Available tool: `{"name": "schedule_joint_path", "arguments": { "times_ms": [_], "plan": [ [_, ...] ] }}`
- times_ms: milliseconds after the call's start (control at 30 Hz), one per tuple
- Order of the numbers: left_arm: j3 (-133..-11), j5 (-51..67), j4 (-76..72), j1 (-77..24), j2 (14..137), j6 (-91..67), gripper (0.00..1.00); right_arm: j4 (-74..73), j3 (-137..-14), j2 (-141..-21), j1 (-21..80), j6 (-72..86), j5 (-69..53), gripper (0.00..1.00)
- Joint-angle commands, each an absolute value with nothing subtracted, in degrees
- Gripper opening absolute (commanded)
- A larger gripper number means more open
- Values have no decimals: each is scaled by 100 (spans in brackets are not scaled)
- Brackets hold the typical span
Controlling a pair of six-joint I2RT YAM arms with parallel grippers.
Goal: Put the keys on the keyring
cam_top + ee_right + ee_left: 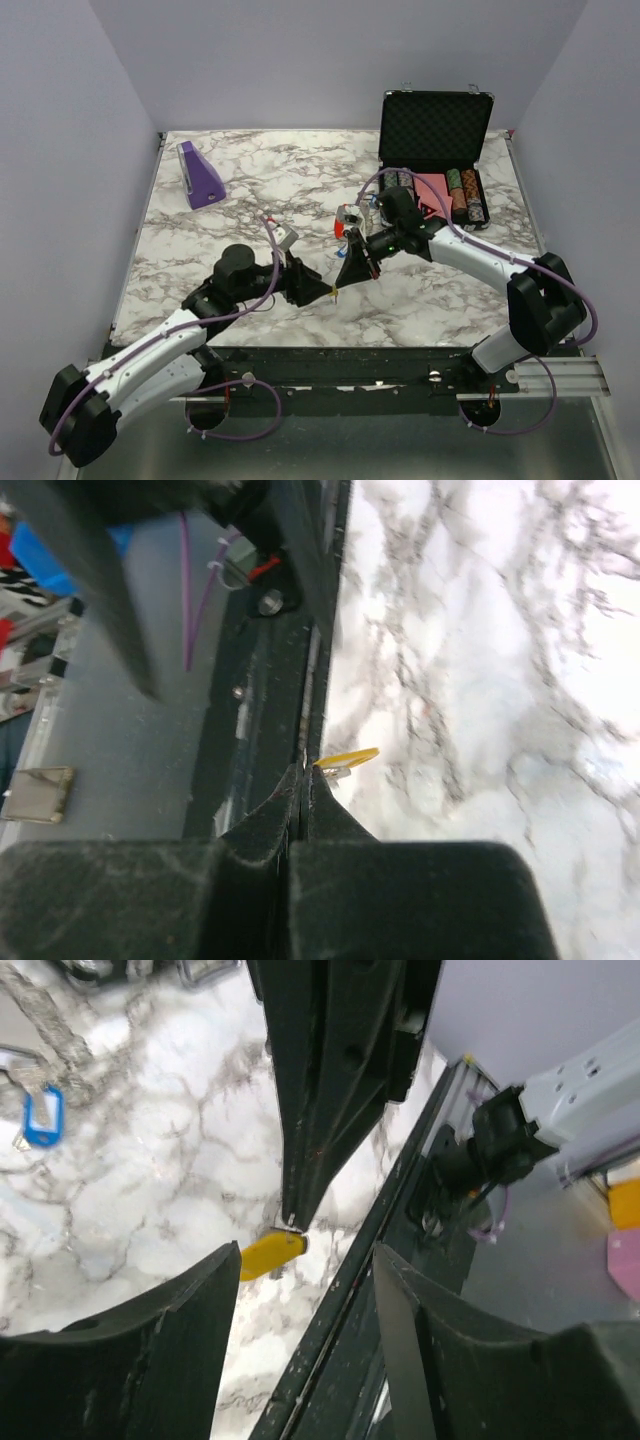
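Note:
A yellow key (pixel 272 1253) hangs well above the marble near the table's front edge, and its metal end is pinched in my right gripper (pixel 305 770), which is shut on it. The yellow head (pixel 348 757) sticks out sideways from the fingertips. My left gripper (pixel 308 1250) is open just beside the key, which lies beyond its fingertips and is not between its fingers. From above, both grippers meet at the front centre, left (pixel 328 291) and right (pixel 345 283). A blue key (pixel 43 1115) lies on the table. The keyring (pixel 345 222), with its red piece, lies behind the right gripper.
An open black case (pixel 435 150) holding poker chips (pixel 465 195) stands at the back right. A purple wedge-shaped object (pixel 200 175) sits at the back left. The table's dark front rail (pixel 340 1340) runs right under the left gripper.

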State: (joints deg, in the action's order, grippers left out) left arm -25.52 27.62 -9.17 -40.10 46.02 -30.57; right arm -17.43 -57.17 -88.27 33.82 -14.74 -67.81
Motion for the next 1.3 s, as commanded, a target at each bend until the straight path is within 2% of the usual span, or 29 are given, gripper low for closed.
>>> {"name": "schedule_joint_path", "arguments": {
  "times_ms": [0, 33, 67, 233, 400, 500, 667, 900, 1267],
  "plan": [
    [-2601, 1445, 322, -3964, 3028, -2751, 89, -3177, -6169, -8587, 2902, -2564, -6066, 1],
    [-2636, 1189, 569, -3955, 2702, -2716, 96, -3573, -6309, -8570, 2787, -2906, -5795, 1],
    [-2680, 969, 728, -3946, 2368, -2672, 99, -4047, -6406, -8543, 2664, -3283, -5522, 1],
    [-3031, 554, 1519, -3937, 1591, -2251, 99, -5720, -6416, -8184, 2005, -4341, -4029, 1],
    [-3401, 501, 2284, -3929, 1678, -1785, 99, -5950, -5942, -7366, 1521, -4622, -1938, 1],
    [-3340, 518, 2356, -3929, 1635, -1679, 99, -6152, -5810, -7373, 1494, -4711, -1267, 1],
    [-3305, 589, 2267, -3929, 1547, -1652, 99, -5714, -5713, -8119, 1494, -4343, -1213, 1],
    [-3296, 536, 2338, -3929, 1301, -1652, 99, -4905, -5994, -9034, 1503, -3745, -1748, 1],
    [-3296, 510, 2338, -3929, 1292, -1608, 99, -4210, -5933, -9395, 1635, -3252, -2425, 1]
  ]
}}
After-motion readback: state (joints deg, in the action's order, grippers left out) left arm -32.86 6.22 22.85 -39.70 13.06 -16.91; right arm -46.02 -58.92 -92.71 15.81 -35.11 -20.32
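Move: The yellow key is already in the right fingers. The open marble it is taken to lies some 20 cm to the right of this hand, 8 cm ahead and about 14 cm below. The blue-tagged keyring lies about 19 cm ahead and 2 cm right, and the chip case about 36 cm ahead and 29 cm right, both about 15 cm lower. From the half-open left hand, the key is roughly 4 cm right, 1 cm ahead and 4 cm down. Still pinching the yellow key, the right hand swings some 20 cm right and a little forward to the bare marble in front of the chip case, then sinks, about 12 cm lower in all. Meanwhile its wrist turns some 55 degrees to point the fingers down, and it ends easing back left a few centimetres. The left hand, already free of the key, opens fully and withdraws about 10 cm left and up, settling slightly lower. ##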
